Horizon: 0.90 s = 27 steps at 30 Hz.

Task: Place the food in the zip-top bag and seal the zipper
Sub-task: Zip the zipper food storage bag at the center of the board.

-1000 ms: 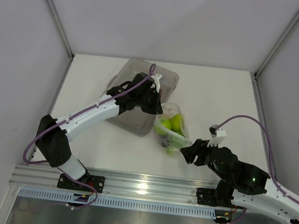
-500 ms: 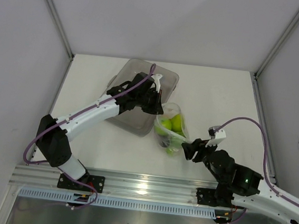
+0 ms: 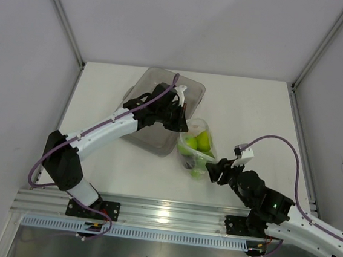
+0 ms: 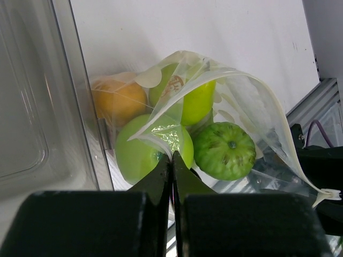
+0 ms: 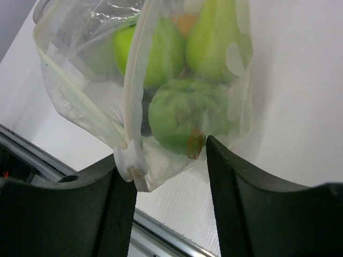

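Observation:
The clear zip-top bag (image 3: 195, 148) lies just off the grey tray's (image 3: 156, 93) front corner. Inside it I see three green fruits (image 4: 224, 150) and one orange fruit (image 4: 119, 100), with a dark piece (image 5: 146, 115) behind them. My left gripper (image 4: 172, 154) is shut on the bag's upper edge; from above the left gripper (image 3: 182, 126) sits at the bag's far side. My right gripper (image 5: 163, 158) is open around the bag's near corner. The zipper (image 5: 138, 69) ends in a white slider (image 5: 128, 160) that touches my right gripper's left finger (image 5: 110, 209).
The tray's clear wall (image 4: 69, 107) stands right beside the bag on its left. A metal rail (image 3: 163, 213) runs along the table's near edge below the bag. White walls enclose the table (image 3: 252, 112) on three sides.
My right gripper has moved left and forward until its fingers stand around the bag's near corner, and its jaws have narrowed a little. My left gripper has kept its hold and not moved.

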{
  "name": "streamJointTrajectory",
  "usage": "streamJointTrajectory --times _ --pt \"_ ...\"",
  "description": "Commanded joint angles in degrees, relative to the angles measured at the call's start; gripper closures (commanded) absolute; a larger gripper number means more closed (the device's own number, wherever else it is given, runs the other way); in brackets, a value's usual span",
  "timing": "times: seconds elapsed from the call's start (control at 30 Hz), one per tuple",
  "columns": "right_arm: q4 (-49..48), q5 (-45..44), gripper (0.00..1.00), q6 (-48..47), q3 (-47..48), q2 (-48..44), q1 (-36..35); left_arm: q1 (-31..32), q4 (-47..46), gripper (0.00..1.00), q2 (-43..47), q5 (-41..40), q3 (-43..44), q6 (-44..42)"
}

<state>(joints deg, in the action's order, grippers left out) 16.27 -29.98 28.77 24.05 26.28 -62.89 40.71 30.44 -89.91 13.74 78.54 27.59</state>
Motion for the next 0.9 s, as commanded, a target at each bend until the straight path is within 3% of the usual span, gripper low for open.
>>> streamJointTrajectory --times 0.0,0.13,0.27,0.6,0.63,0.67,0.73,0.77,0.83,0.87 --pt "-7.6 1.9 0.48 -1.5 -0.8 1.0 0.5 -0.5 -1.6 0.99 -0.3 1.6 1.7 1.0" --pt "-10.0 3.5 0.61 -2.8 -1.2 3.2 1.9 -0.7 -1.7 0.99 -0.4 1.9 1.4 1.1" --pt "-11.0 3.5 1.00 -3.8 -2.0 1.1 2.9 -0.8 -1.9 0.99 -0.4 2.3 0.9 1.3" --pt "-0.9 9.7 1.00 -3.4 0.3 -7.6 7.5 -1.3 -4.5 0.96 1.8 5.0 -2.6 1.3" --pt "-0.4 9.8 1.00 -3.1 0.4 -9.0 7.6 -1.4 -4.8 0.91 2.2 5.4 -3.0 1.2" --pt "0.2 10.1 1.00 -2.9 0.4 -9.5 7.7 -1.4 -4.8 0.69 2.4 5.4 -3.0 1.1" --pt "1.8 10.2 1.00 -2.2 0.6 -10.1 7.8 -1.5 -5.4 0.55 3.2 5.4 -3.5 0.4" --pt "2.4 10.5 1.00 -2.1 0.9 -10.0 7.9 -1.5 -6.8 0.40 4.6 5.5 -4.6 -0.1" --pt "4.4 10.8 1.00 -1.5 2.0 -9.7 8.0 -1.6 -8.1 0.26 6.8 5.0 -5.7 -1.9" --pt "5.3 11.4 1.00 -1.4 2.2 -9.5 8.0 -1.6 -9.7 0.14 9.3 3.4 -6.5 -2.6"
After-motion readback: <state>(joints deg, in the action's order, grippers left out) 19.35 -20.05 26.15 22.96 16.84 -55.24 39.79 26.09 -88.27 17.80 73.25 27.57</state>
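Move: The zipper slider at the bag mouth's right corner is almost in my open right fingers, about 2 cm ahead and 1 cm left, level with them. From my right hand, the green tomato lies some 5 cm ahead, 4 cm left and the pear 11 cm ahead, 5 cm left, both about 6 cm lower. My left hand pinches the far end of the rim; the slider is roughly 10 cm back, 11 cm right and 3 cm below it. I nudge my right hand about 1 cm left and forward and shut its fingers on the zipper end beside the slider, then draw that corner nearly 3 cm right, lifting a little and easing back. With the corner gripped, my left fingers spread wide and let go of their end of the rim, dipping about 1 cm down and back. ##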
